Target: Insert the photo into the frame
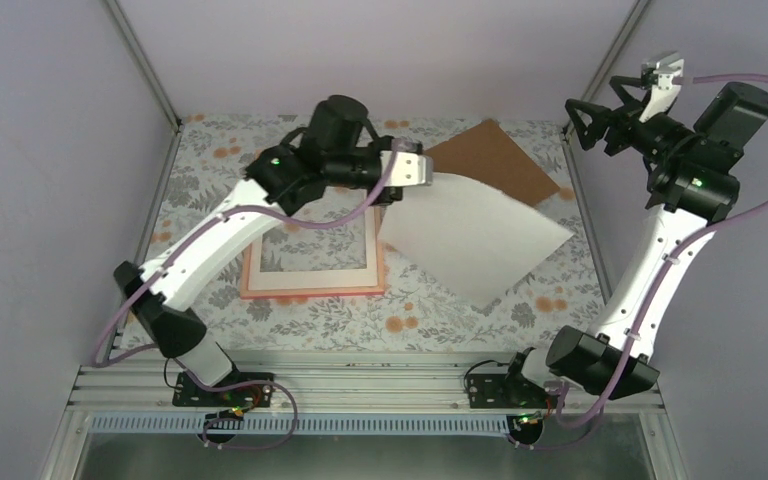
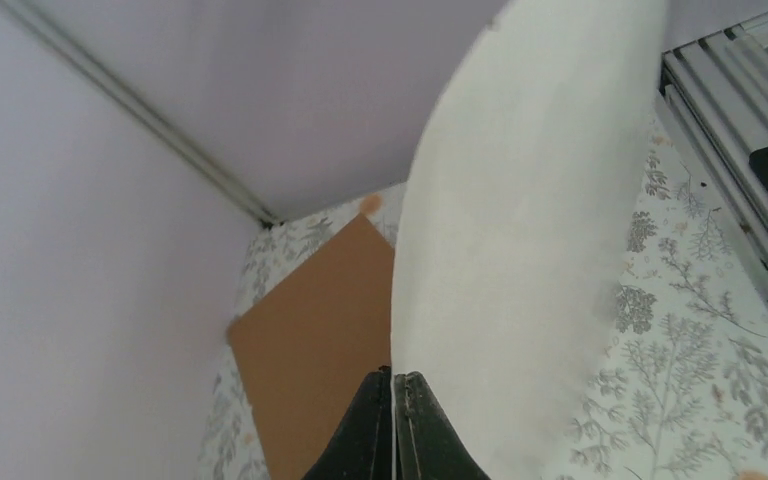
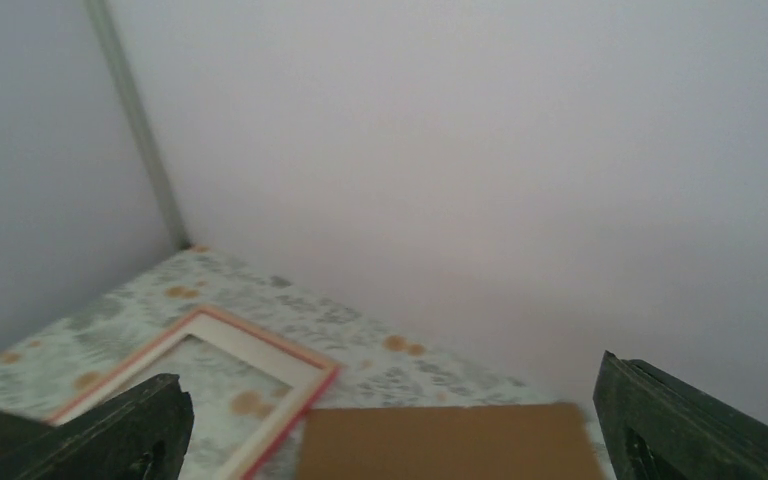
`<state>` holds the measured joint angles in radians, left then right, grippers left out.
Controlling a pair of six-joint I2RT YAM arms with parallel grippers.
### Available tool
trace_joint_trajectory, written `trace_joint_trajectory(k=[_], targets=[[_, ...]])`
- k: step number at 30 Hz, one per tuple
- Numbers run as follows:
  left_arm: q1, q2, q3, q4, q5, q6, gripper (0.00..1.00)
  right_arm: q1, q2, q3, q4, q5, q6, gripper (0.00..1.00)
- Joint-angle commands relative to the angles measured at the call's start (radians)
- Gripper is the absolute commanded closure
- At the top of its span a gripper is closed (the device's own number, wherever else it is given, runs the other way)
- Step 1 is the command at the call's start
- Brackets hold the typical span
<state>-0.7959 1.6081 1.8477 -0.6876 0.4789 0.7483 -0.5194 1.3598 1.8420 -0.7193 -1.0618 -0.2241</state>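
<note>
The photo [image 1: 475, 235] hangs white side up over the right half of the table, one edge pinched in my left gripper [image 1: 422, 170]. In the left wrist view the sheet [image 2: 520, 250] curves up and away from the shut jaws of the gripper [image 2: 398, 375]. The pink frame [image 1: 310, 291] lies flat at centre-left with a white mat [image 1: 310, 277] inside it, its back part hidden under my left arm. My right gripper [image 1: 588, 122] is raised at the back right, open and empty. Its wrist view shows a corner of the frame [image 3: 322, 385] far off.
A brown backing board [image 1: 495, 155] lies at the back right, partly under the photo; it also shows as the board [image 2: 310, 340] and the board [image 3: 450, 445] in the wrist views. Grey walls enclose the flowered table [image 1: 410, 315] on three sides.
</note>
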Motion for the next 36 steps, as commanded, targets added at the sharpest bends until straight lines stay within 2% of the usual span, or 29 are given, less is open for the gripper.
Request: trace_joint_trajectory(k=[1,3,6,9,12,15,19,25,32,36], targets=[[0.084,-0.078,0.026,-0.138,0.018,-0.082,0.98,-0.008,-0.014,-0.139,0.052,-0.265,0.037,0.00],[0.151,-0.084,0.030,-0.156,0.009,-0.115,0.98,-0.006,-0.039,-0.227,0.069,-0.341,0.030,0.00],[0.249,-0.087,0.040,-0.167,0.045,-0.150,0.98,0.011,-0.086,-0.349,0.077,-0.374,-0.035,0.00],[0.288,-0.089,0.057,-0.169,0.059,-0.167,0.98,0.037,-0.140,-0.431,0.028,-0.354,-0.171,0.00],[0.314,-0.089,0.075,-0.176,0.070,-0.174,0.98,0.094,-0.158,-0.457,-0.108,-0.296,-0.386,0.00],[0.334,-0.093,0.091,-0.179,0.092,-0.179,0.98,0.186,-0.160,-0.523,-0.138,-0.226,-0.481,0.00],[0.354,-0.091,0.116,-0.193,0.119,-0.177,0.98,0.297,-0.169,-0.629,-0.001,-0.162,-0.433,0.00],[0.369,-0.100,0.161,-0.244,0.144,-0.153,0.98,0.360,-0.151,-0.657,0.209,-0.048,-0.324,0.00],[0.383,-0.118,0.244,-0.343,0.157,-0.155,0.98,0.398,-0.118,-0.659,0.244,-0.054,-0.280,0.00],[0.383,-0.131,0.267,-0.380,0.164,-0.167,0.98,0.466,-0.125,-0.675,0.272,-0.040,-0.271,0.00]])
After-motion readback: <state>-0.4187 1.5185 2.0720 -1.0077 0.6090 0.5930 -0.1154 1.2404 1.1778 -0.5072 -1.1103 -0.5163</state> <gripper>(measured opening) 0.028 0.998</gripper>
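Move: From the left hand, which still pinches the photo, the frame's middle is some 17 cm left, 12 cm ahead and nearly 40 cm below; the brown board lies about 16 cm right and 21 cm ahead, equally low. The empty right hand has the hanging photo's middle roughly 14 cm left, 10 cm back and 25 cm below. From there the brown board is about 12 cm left and 14 cm ahead, the frame 45 cm left and 5 cm ahead, both around 50 cm down. Keeping its pinch, the left hand carries the photo about 14 cm left to above the frame, first swinging forward, then easing back a little as it climbs, and turns some 20 degrees counter-clockwise. The right hand sinks and crosses left towards the photo's free side, dipping back and returning on the way, turning counter-clockwise with fingers wide open; no touch can be made out. ##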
